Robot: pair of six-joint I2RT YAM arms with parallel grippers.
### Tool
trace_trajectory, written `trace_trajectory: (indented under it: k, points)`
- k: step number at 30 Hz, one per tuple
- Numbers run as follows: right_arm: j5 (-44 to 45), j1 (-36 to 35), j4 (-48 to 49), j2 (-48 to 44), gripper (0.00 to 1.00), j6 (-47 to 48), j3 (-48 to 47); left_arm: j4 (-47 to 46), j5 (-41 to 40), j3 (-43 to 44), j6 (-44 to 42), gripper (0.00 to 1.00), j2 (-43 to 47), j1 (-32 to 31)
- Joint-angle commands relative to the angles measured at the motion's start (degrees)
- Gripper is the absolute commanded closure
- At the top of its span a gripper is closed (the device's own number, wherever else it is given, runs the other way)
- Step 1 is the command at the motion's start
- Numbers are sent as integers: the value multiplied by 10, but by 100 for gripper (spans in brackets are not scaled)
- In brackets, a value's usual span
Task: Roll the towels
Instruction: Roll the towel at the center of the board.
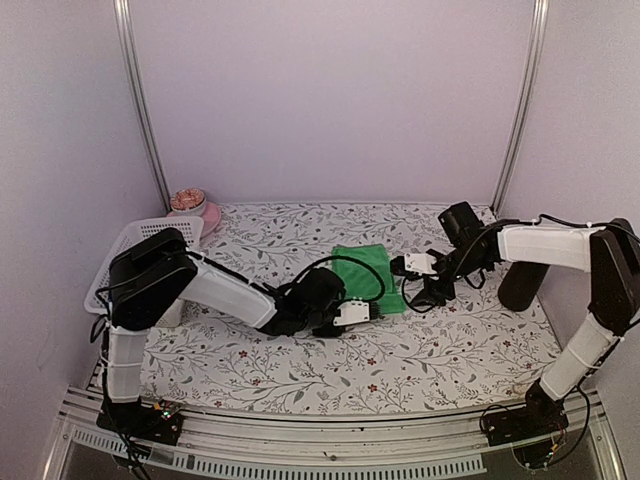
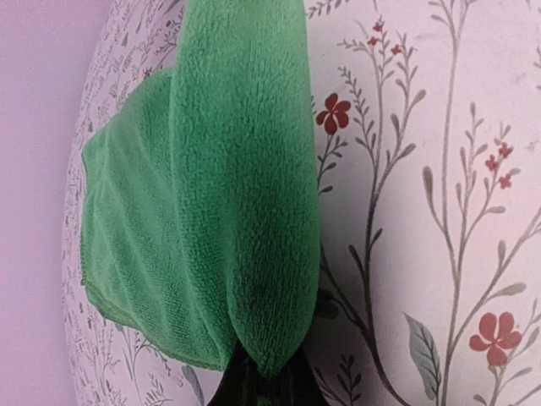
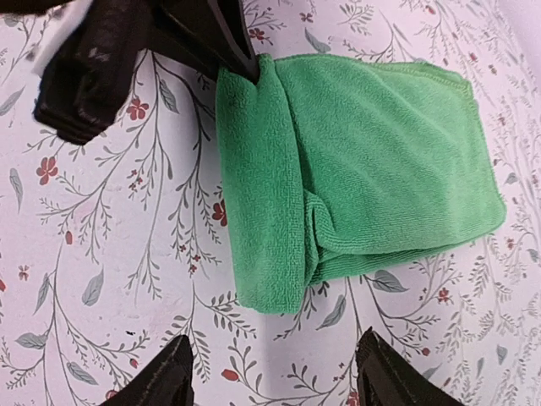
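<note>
A bright green towel lies on the floral table cover, with one long edge turned over into a thick roll. My left gripper is shut on one end of that roll, and the cloth stretches away from its black fingers. The right wrist view shows the left gripper pinching the roll's far corner. My right gripper stands open just short of the roll's other end, its fingertips apart from the cloth with bare table between them. From above, it sits at the towel's right side.
A white mesh basket stands at the far left, beside the left arm. A pink bowl sits behind it by the back wall. Pale walls and metal posts close in the table on three sides.
</note>
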State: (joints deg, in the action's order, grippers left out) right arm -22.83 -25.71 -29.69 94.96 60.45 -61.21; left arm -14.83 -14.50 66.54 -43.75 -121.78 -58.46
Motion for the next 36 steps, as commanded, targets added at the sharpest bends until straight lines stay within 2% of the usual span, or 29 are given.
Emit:
trace_trajectory:
  k: [1,3,7,16,24,36]
  points:
    - [-23,-8,129,-78,32,69,91,161,129,12,71,100,-2,25]
    - [-13,-25,181,-103,30,94,142,188,163,29,86,100,-3,38]
    - [-17,-54,232,-121,30,112,189,215,209,47,107,100,-4,57]
    - [82,-103,368,-68,31,78,224,286,281,103,126,100,-25,78]
    - [135,-128,419,-17,42,69,222,338,327,144,140,100,-48,89]
    - [231,-137,471,69,56,37,189,377,372,160,138,100,-55,98]
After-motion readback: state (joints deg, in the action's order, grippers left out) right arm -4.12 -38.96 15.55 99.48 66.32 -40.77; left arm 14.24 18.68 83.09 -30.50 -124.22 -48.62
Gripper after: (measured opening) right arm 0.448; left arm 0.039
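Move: About 5 cm to the right hand's left, 1 cm ahead and 7 cm below lies its target, the right end of the green towel's rolled near edge. The roll's left end, already pinched by the left hand, is some 15 cm to the right hand's left, level with it and 7 cm lower; the flat part centres about 10 cm left and 8 cm ahead. From the left hand, the right end lies roughly 10 cm to its right. Looping back about 5 cm after a small rise, the right hand then goes left, forward again and down onto the roll's right end, ending some 5 cm left and 5 cm lower, fingers tilted forward and part-closed astride the roll. Meanwhile the left hand keeps its pinch on the left end almost in place, its wrist tipping about 35 degrees until the fingers point nearly straight down. ##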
